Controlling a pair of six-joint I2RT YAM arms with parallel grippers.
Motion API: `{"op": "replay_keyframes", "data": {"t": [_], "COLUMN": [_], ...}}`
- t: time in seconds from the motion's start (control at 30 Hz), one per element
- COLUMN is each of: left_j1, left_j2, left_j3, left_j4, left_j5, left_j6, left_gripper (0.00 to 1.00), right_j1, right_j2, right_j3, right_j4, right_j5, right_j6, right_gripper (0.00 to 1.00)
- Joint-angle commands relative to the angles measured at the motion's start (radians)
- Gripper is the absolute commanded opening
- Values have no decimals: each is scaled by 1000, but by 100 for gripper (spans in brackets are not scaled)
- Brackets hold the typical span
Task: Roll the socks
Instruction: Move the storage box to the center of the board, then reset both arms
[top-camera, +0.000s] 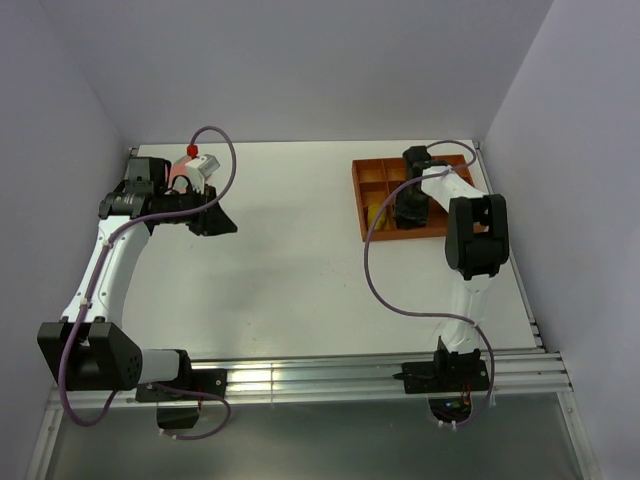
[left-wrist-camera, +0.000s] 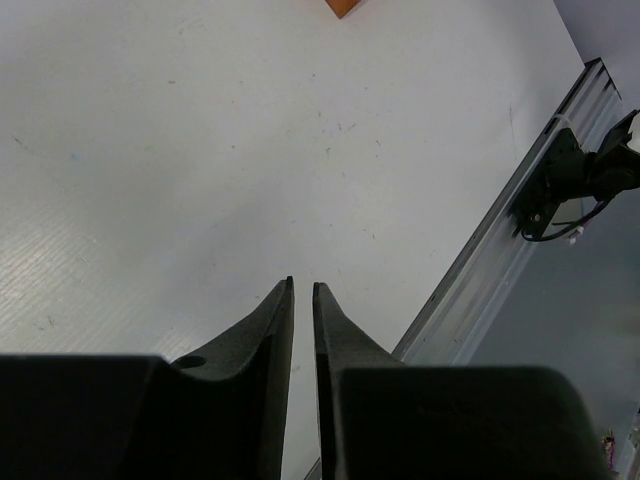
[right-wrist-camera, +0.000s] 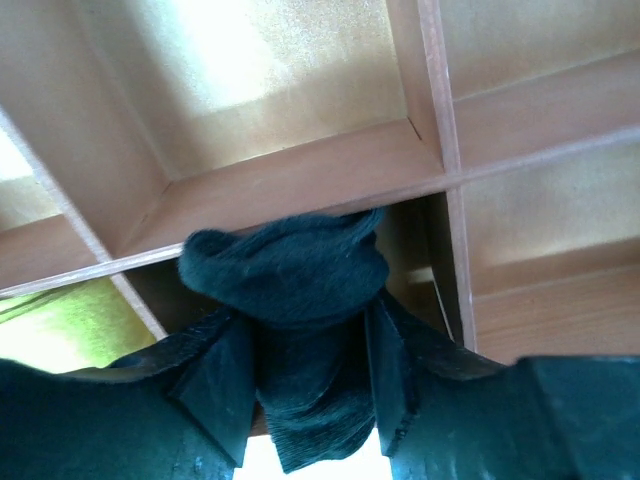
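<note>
A rolled black sock (right-wrist-camera: 285, 265) sits between the fingers of my right gripper (right-wrist-camera: 305, 315), bulging above them and narrow at its waist. The gripper is opening around it. It hangs low inside a compartment of the orange tray (right-wrist-camera: 300, 185). In the compartment to the left lies the mustard-yellow sock (right-wrist-camera: 60, 335). From above, the right gripper (top-camera: 410, 212) is down in the tray (top-camera: 357, 195), with a bit of yellow sock (top-camera: 374, 214) beside it. My left gripper (top-camera: 222, 222) hovers over bare table at the far left. Its fingers (left-wrist-camera: 303, 285) are nearly together, with nothing between them. The pink sock is not clearly visible.
An aluminium rail (top-camera: 330, 375) runs along the near table edge and also crosses the left wrist view (left-wrist-camera: 500, 250). White walls close the table at the back and both sides. The tray stands at the back right, near the right wall.
</note>
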Motion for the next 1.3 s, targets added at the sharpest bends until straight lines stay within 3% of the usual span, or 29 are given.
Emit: {"op": "replay_keyframes", "data": {"t": [0.0,0.87,0.93,1.07,1.17,1.2,1.27], "left_j1": [-8,-28,-28,-28,-28,-28,-28], "left_j2": [-12,-7,-13,-39,-59,-67,-81], "left_j3": [39,39,33,4,-21,-37,-48], "left_j4": [18,61,72,99,130,145,162], "left_j5": [2,-48,-62,-96,-134,-148,-178], "left_j6": [-17,-40,-39,-40,-46,-51,-59], "left_gripper": [19,20,20,20,20,20,20], "right_j1": [18,18,18,21,31,32,43], "right_j2": [-9,-305,-397,-616,-817,-882,-1048], "right_j3": [-59,-42,-74,-194,-341,-426,-513], "right_j4": [-88,-62,-36,42,134,186,244], "right_j5": [-60,-16,-32,-60,-138,-152,-192], "right_j6": [19,50,59,71,88,91,94], "right_gripper": [54,65,73,75,85,100,100]}}
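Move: The black sock sits right between the right fingertips, in the storage box's near row. The yellow sock stands some 7 cm to the left of it and about 1 cm nearer, and the storage box's middle lies about 4 cm ahead of the hand and 2 cm to its right. From the left hand the black sock is some 42 cm to the right, 12 cm ahead and 22 cm below. Right hand edges back, then climbs some 20 cm backwards, opening wide off the black sock, fingertips tilting forward. ##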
